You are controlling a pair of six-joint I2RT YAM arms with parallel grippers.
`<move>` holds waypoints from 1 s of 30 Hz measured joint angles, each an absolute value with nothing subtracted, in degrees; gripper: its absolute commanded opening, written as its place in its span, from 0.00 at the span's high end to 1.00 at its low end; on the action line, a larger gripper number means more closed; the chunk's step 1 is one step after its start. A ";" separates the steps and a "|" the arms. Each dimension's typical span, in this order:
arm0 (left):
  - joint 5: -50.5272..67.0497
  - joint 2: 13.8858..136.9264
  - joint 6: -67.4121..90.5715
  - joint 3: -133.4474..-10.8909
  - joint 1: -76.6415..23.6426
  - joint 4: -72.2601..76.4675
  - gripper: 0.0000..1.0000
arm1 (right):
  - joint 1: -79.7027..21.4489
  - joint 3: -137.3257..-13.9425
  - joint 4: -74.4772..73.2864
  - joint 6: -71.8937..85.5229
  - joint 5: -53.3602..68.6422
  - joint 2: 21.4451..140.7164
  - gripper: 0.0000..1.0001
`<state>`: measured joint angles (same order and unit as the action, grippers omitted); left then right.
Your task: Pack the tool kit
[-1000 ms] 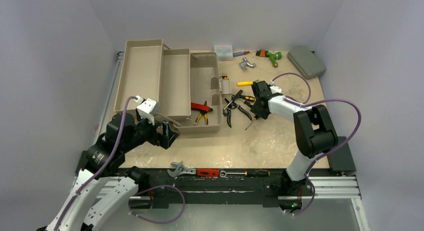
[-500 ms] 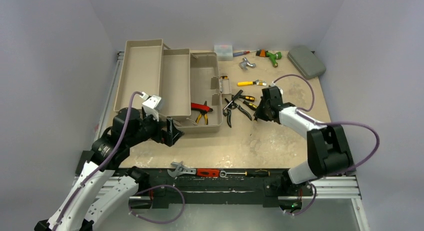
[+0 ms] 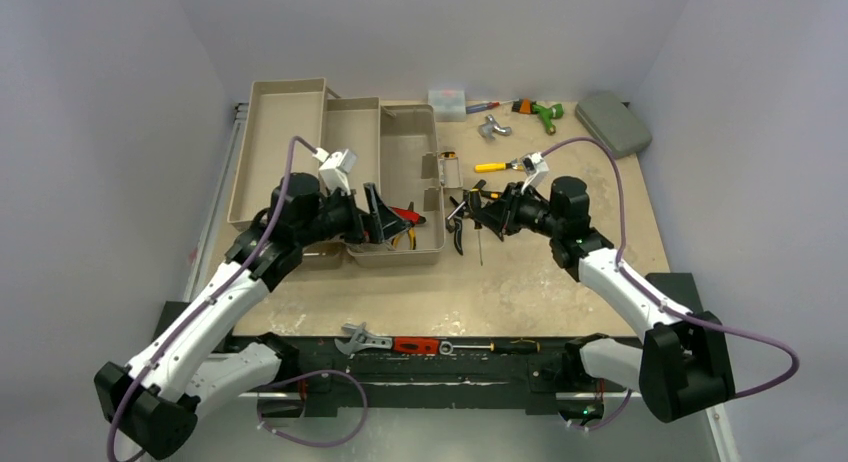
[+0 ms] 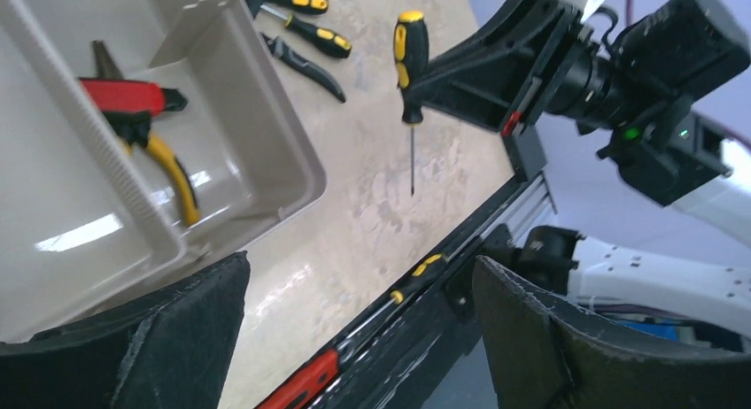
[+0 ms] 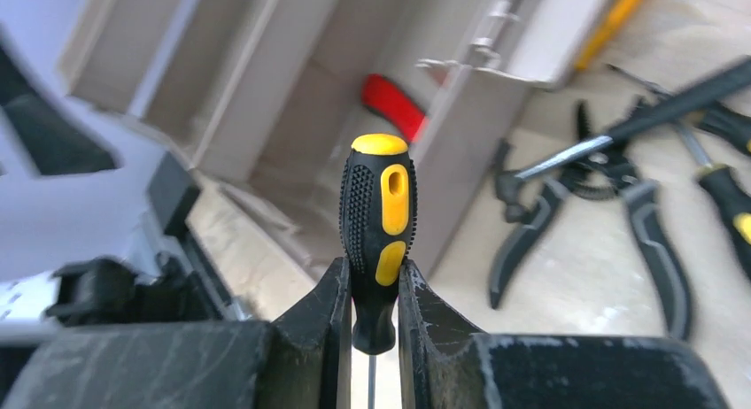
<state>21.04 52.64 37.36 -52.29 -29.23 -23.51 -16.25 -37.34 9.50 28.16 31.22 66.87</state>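
The tan toolbox (image 3: 285,132) lies open at the back left, trays folded out. Red- and yellow-handled pliers (image 3: 403,218) (image 4: 133,104) lie in its right compartment. My right gripper (image 3: 484,214) (image 5: 370,272) is shut on a yellow-and-black screwdriver (image 5: 379,205) (image 4: 409,50), held upright above the table just right of the box, shaft pointing down. My left gripper (image 3: 378,214) (image 4: 359,263) hangs open and empty over the box's near right corner. Black-handled pliers (image 3: 458,227) and more yellow-and-black tools (image 3: 495,196) lie on the table behind the held screwdriver.
A grey case (image 3: 613,123), a small clear box (image 3: 447,103), a green tool (image 3: 543,112), a metal piece (image 3: 492,129) and a yellow-handled tool (image 3: 490,167) sit at the back. A wrench (image 3: 362,337), a red-handled tool (image 3: 415,345) and a screwdriver (image 3: 515,346) rest along the front rail.
My right gripper shut on the screwdriver, lifted it off the table and swung it left toward the box. My left arm moved from the box's front left to its near right corner.
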 measured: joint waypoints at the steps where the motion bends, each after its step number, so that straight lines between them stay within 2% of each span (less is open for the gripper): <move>1: 21.06 54.15 38.72 -52.31 -29.78 -21.37 0.08 | -16.25 -36.82 11.49 28.64 33.74 66.65 1.00; 9: 21.06 65.65 46.04 -56.18 -34.17 -7.38 0.17 | -16.64 -34.50 28.29 35.94 47.51 66.35 1.00; 11: 21.02 67.99 47.09 -57.10 -34.98 -4.47 0.22 | -16.82 -34.09 31.35 37.74 49.23 66.35 1.00; 14: 20.99 70.87 48.01 -58.24 -36.03 -1.15 0.37 | -17.06 -33.45 35.40 40.36 50.98 66.35 1.00; 15: 21.06 71.55 48.49 -58.41 -36.32 -0.23 0.38 | -17.21 -33.36 36.07 40.95 51.27 66.35 1.00; 23: 21.34 75.33 49.04 -60.69 -38.57 3.31 0.34 | -18.20 -33.39 38.28 43.07 52.27 66.35 1.00; 30: 21.45 77.06 49.17 -61.60 -40.97 4.91 0.45 | -19.40 -33.41 38.74 44.12 52.16 66.35 1.00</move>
<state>21.45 77.06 49.17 -61.60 -40.97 4.91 -19.40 -33.41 38.74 44.12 52.16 66.35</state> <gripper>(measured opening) 0.614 0.147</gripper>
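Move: The screwdriver's handle, upright in the right hand's shut fingers, is about 19 cm right of the left hand, 8 cm ahead and 5 cm lower. From the left hand the pliers in the toolbox bin lie 12 cm ahead, 1 cm right, 23 cm down. From the right hand, the left hand's open fingers are about 19 cm left, 8 cm back and 4 cm up; the hammer lies 10 cm ahead, 3 cm left, 16 cm down. Left hand reaches some 13 cm rightward, part-closing towards the screwdriver right hand carries 8 cm up, back, left. ##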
